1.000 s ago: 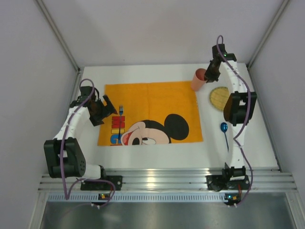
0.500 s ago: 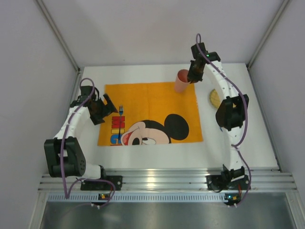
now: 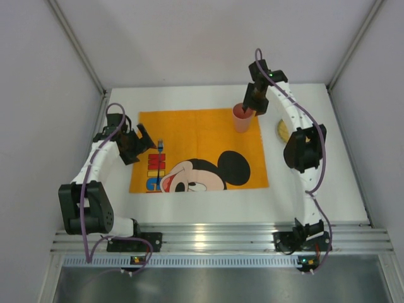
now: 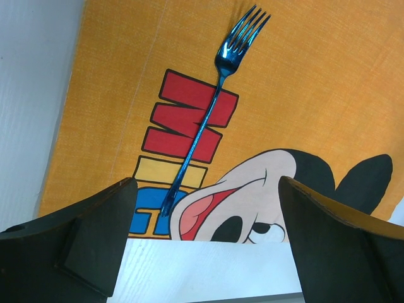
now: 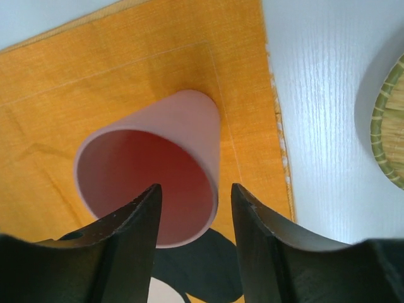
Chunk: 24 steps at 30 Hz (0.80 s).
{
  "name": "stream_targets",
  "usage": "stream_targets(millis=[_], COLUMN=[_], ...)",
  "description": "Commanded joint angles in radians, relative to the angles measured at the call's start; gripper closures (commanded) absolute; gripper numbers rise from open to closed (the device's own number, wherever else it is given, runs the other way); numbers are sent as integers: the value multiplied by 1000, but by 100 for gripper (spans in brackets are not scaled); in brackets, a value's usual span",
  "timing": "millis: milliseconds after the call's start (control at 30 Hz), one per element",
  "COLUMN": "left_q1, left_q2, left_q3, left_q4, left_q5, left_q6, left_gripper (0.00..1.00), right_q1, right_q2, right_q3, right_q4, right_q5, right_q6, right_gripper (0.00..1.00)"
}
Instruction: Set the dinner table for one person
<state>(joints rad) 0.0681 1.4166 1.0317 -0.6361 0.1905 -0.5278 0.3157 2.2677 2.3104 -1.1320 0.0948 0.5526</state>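
A pink cup [image 3: 241, 120] stands upright on the far right corner of the orange cartoon-mouse cloth [image 3: 202, 148], which lies on the white dinner table [image 3: 315, 189]. My right gripper [image 3: 249, 106] hovers over the cup [image 5: 158, 183], open: one finger sits inside the rim and the other outside, with a gap at the wall. A blue fork [image 3: 160, 146] lies on the cloth's left part. My left gripper [image 3: 140, 146] is open and empty, just left of the fork [image 4: 208, 120], above the cloth's near left edge [image 4: 303, 76].
A round woven green-rimmed mat [image 3: 282, 129] lies on the table right of the cloth, partly behind my right arm; it also shows in the right wrist view [image 5: 391, 126]. Grey walls close in the table on three sides.
My right gripper carried the pink cup leftward from beside the woven mat onto the cloth's far right corner, set it down and opened. The left arm has not moved.
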Motion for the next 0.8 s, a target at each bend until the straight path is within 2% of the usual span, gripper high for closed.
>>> stream_targets(millis=[0, 67, 167, 267, 433, 500, 533, 567, 667, 767], left_q1=[-5, -5, -4, -4, -4, -4, -4, -5, -4, -4], left_q2=[-11, -11, -8, -7, -2, -4, -7, -11, -11, -4], left_q3=[11, 11, 7, 4, -5, -4, -4, -4, -19, -31], left_q4=[35, 33, 39, 47, 58, 56, 55, 55, 61, 69], left_q5=[9, 13, 21, 26, 40, 41, 41, 43, 47, 55], left_q6=[3, 5, 3, 2, -1, 0, 2, 5, 6, 3], left_gripper=[1, 1, 1, 1, 1, 1, 1, 1, 1, 1], right_q1=[5, -30, -107, -182, -280, -386, -430, -531, -683, -721], right_q2=[-26, -69, -134, -206, -280, -342, -405, -434, -503, -516], right_q3=[40, 46, 24, -78, -334, -500, -573, -729, -926, -977], right_q4=[-28, -23, -25, -14, 26, 105, 150, 254, 385, 414], right_q5=[43, 45, 37, 62, 79, -2, -101, -163, -259, -236], right_q6=[0, 3, -6, -42, -53, -27, 18, 45, 110, 96], right_gripper=[50, 43, 39, 35, 31, 31, 31, 32, 32, 32])
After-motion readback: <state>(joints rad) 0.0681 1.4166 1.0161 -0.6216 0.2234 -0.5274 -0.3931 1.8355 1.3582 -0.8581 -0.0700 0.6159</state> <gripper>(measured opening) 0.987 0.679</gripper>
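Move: The plate, the likely next thing, lies about 19 cm to the right of the right hand, some 2 cm nearer the base and 12 cm below; the already opening fingers still straddle the cup's right rim. The cup's middle is about 4 cm to the left, 1 cm back and 6 cm down. The spoon lies some 20 cm right and 28 cm back, 13 cm down. From the left hand the plate is roughly 58 cm right, 16 cm ahead and 10 cm below. The right hand opens its half-open fingers a good deal wider and comes free of the cup's rim, rising about 2 cm as it swings to the right over the plate. Gathering speed, it then curves back towards the base and dips, ending some 27 cm right, 14 cm back and 9 cm lower than it began, just off the plate's near right edge, the wrist turned about 40 degrees clockwise and the fingers still open and empty. ##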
